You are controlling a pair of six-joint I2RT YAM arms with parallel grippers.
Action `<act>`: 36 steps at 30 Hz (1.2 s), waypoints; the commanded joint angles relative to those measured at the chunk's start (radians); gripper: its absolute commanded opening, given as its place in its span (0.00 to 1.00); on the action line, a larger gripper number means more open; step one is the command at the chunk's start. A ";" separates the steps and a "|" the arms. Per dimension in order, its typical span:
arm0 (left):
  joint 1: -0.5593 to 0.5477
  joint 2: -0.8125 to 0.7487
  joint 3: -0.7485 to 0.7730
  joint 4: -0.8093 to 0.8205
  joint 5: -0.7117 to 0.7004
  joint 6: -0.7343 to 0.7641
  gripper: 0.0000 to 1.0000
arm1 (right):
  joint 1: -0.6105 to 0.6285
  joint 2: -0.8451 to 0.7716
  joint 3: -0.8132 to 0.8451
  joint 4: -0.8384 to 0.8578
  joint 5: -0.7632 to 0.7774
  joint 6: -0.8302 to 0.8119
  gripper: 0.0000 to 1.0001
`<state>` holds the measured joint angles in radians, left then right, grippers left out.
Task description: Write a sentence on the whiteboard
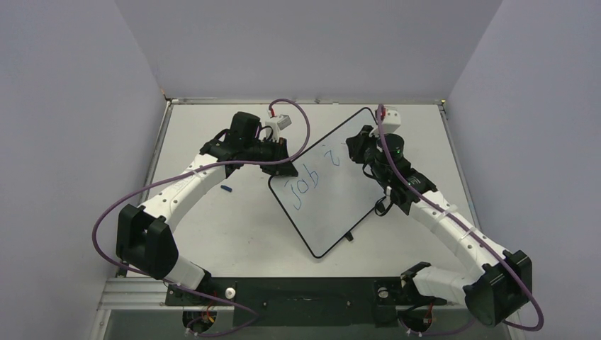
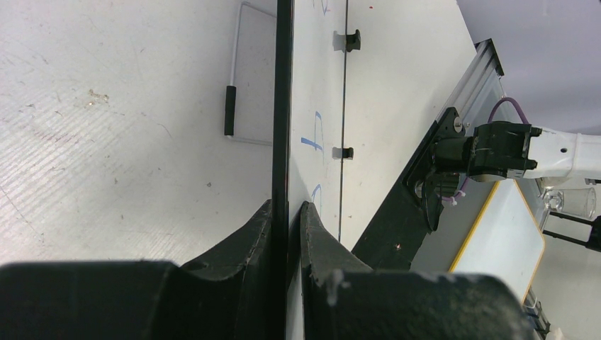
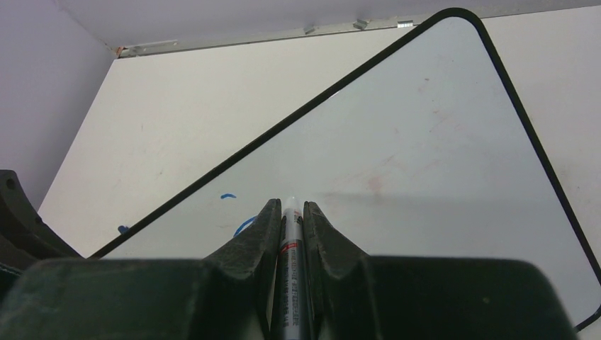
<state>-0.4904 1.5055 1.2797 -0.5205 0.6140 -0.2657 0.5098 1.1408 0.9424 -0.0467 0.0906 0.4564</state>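
Note:
The whiteboard [image 1: 333, 198] is held up at a tilt over the table between the arms, a white board with a thin black border. The sentence [image 1: 301, 188] is in blue marker, reading roughly "job", with more strokes nearer the right gripper [image 1: 356, 152]. My left gripper [image 1: 281, 168] is shut on the board's left corner; in the left wrist view its fingers [image 2: 287, 207] pinch the black edge [image 2: 283, 106], with blue strokes [image 2: 312, 139] beyond. My right gripper [image 3: 291, 207] is shut on a grey marker [image 3: 290, 244] held over the whiteboard [image 3: 425, 156], beside blue strokes [image 3: 244, 225].
A small blue piece [image 1: 227, 188] lies on the table left of the board. Grey walls close in the table at the back and both sides. The black mounting plate [image 1: 305, 297] with both arm bases runs along the near edge.

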 commanded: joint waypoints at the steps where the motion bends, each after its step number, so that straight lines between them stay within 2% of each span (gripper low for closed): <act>1: -0.008 -0.019 -0.011 -0.058 -0.128 0.091 0.00 | -0.004 0.028 0.022 0.016 0.010 -0.015 0.00; 18: -0.011 -0.028 -0.016 -0.059 -0.131 0.091 0.00 | -0.006 0.073 -0.024 0.038 -0.029 0.001 0.00; 36: -0.011 -0.029 -0.016 -0.058 -0.134 0.092 0.00 | -0.003 -0.008 -0.124 0.009 -0.021 0.019 0.00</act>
<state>-0.4953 1.4998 1.2751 -0.5262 0.5987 -0.2768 0.5091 1.1660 0.8349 -0.0223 0.0708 0.4610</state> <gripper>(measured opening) 0.108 0.100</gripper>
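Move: The right hand holds the marker clear of the whiteboard; the blank patch for the next stroke lies about 4 cm ahead, 2 cm left and 5 cm below. The z-shaped letter is roughly 3 cm ahead, 5 cm left and 6 cm down, the first word some 5 cm back, 13 cm left and 7 cm down. From the left hand, gripping the whiteboard's upper edge, that patch is about 12 cm right, 5 cm forward and 2 cm lower. Right hand lowers the marker onto the whiteboard and draws down its slope, about 5 cm down in all. ##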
